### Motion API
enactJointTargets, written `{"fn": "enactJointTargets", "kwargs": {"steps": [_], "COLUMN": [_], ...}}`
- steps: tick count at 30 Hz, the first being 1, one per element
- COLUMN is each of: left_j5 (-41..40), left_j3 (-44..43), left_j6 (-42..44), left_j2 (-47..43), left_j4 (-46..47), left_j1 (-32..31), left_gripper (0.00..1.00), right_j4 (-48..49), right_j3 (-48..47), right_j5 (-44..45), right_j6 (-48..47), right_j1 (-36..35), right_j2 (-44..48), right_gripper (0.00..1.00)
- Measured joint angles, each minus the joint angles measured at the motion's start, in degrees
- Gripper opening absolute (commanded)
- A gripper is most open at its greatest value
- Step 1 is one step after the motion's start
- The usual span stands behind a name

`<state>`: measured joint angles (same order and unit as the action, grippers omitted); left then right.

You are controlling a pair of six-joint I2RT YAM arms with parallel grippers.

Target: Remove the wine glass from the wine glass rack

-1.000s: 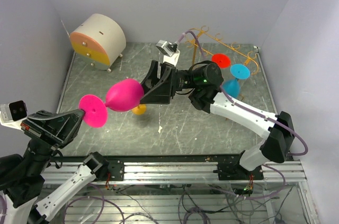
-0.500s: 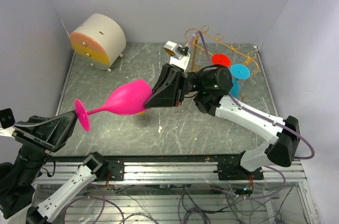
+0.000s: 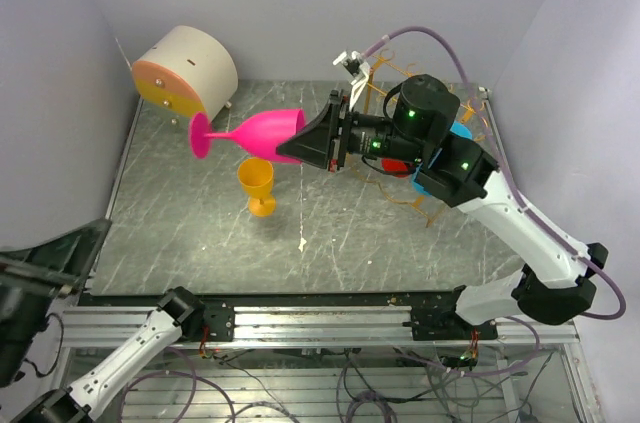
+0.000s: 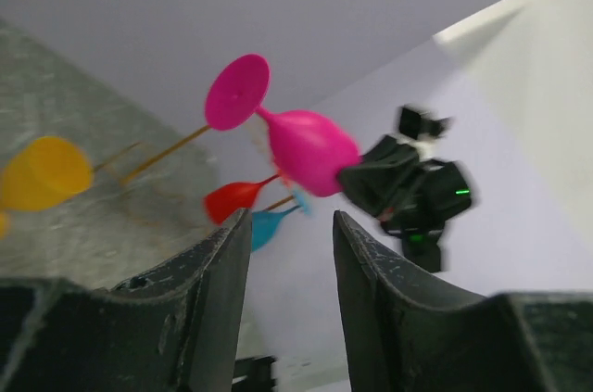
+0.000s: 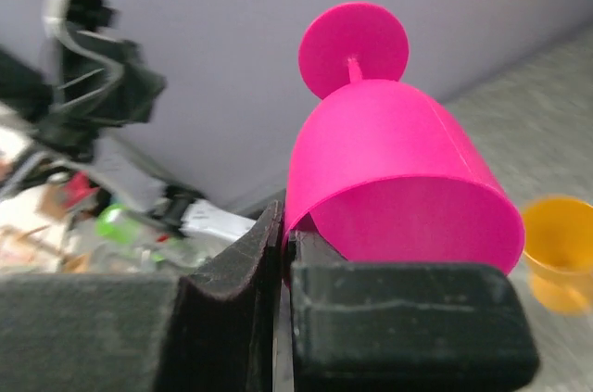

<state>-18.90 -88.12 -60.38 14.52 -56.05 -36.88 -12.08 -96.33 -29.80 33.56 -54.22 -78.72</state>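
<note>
My right gripper (image 3: 303, 143) is shut on the rim of a pink wine glass (image 3: 262, 131) and holds it sideways in the air, its base toward the left. The right wrist view shows the fingertips (image 5: 269, 234) pinching the bowl's edge (image 5: 389, 179). The gold wire rack (image 3: 482, 113) stands at the back right, mostly hidden behind the right arm. A red glass (image 4: 232, 197) and a blue glass (image 4: 267, 227) hang on it. My left gripper (image 4: 292, 218) is open and empty, low at the near left, far from the rack.
An orange glass (image 3: 257, 183) stands upright on the table below the held pink glass. A round cream-and-orange drawer box (image 3: 185, 71) sits at the back left. Purple walls close in the table on three sides.
My right arm has swung the pink glass up and toward the back, away from the left gripper. The left arm has drawn back to the near-left corner.
</note>
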Motion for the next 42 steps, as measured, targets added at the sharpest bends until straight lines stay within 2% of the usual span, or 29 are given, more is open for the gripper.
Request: {"fn": "enactJointTargets", "kwargs": {"steps": [5, 10, 13, 18, 22, 30, 42], "left_j5": [-0.17, 0.04, 0.17, 0.20, 0.15, 1.03, 2.51], "left_j3": [-2.47, -1.51, 0.68, 2.03, 2.12, 5.42, 8.94], "left_j6": [5.75, 10.97, 12.68, 13.64, 13.66, 13.64, 13.42], "left_j2": [10.60, 21.16, 22.88, 20.55, 18.62, 18.38, 17.88], "left_j4": [-7.23, -11.82, -13.18, -14.05, -14.12, -14.05, -13.05], "left_j1": [0.68, 0.81, 0.81, 0.81, 0.81, 0.83, 0.83], "left_gripper": [0.49, 0.49, 0.49, 0.49, 0.48, 0.48, 0.48], "right_j4": [-23.02, -38.60, -44.22, -51.19, -52.94, -51.95, -51.91], "right_j3": [-9.27, -15.50, -20.46, -34.62, -40.54, -38.73, -41.79], "right_j5": [18.18, 35.19, 42.18, 50.31, 50.60, 43.71, 37.66], "right_j6": [-6.73, -8.87, -9.27, -9.92, -10.67, -12.22, -13.81], "right_j1": [-2.14, -4.28, -4.26, -3.74, -2.21, 3.89, 3.78], "right_j2": [-2.03, -10.14, -17.49, -31.61, -37.64, -42.36, -52.65], "right_gripper": [0.00, 0.00, 0.00, 0.00, 0.00, 0.00, 0.00]}}
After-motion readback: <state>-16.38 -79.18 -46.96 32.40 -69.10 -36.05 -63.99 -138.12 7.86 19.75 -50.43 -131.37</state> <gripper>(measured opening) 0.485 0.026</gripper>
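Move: The right hand, its fingers pointing left, already holds the pink wine glass by the rim. Its clear spot on the table lies about 22 cm ahead of that hand, 4 cm left and some 48 cm down. The orange wine glass stands about 6 cm nearer than that spot and 7 cm left of it; the rack is about 30 cm right of the spot and 5 cm farther out. From the empty left hand the spot is roughly 34 cm ahead, 23 cm right and 48 cm down. Still pinching the pink glass by its rim, the right hand swings forward and steeply down towards the table beside the orange glass, some 20 cm out and 32 cm down, the last stretch straight down. The wrist turns about 70 degrees, bringing the fingers steeply downward. The open left hand sinks about 13 cm, going forward and right, and tips down. ##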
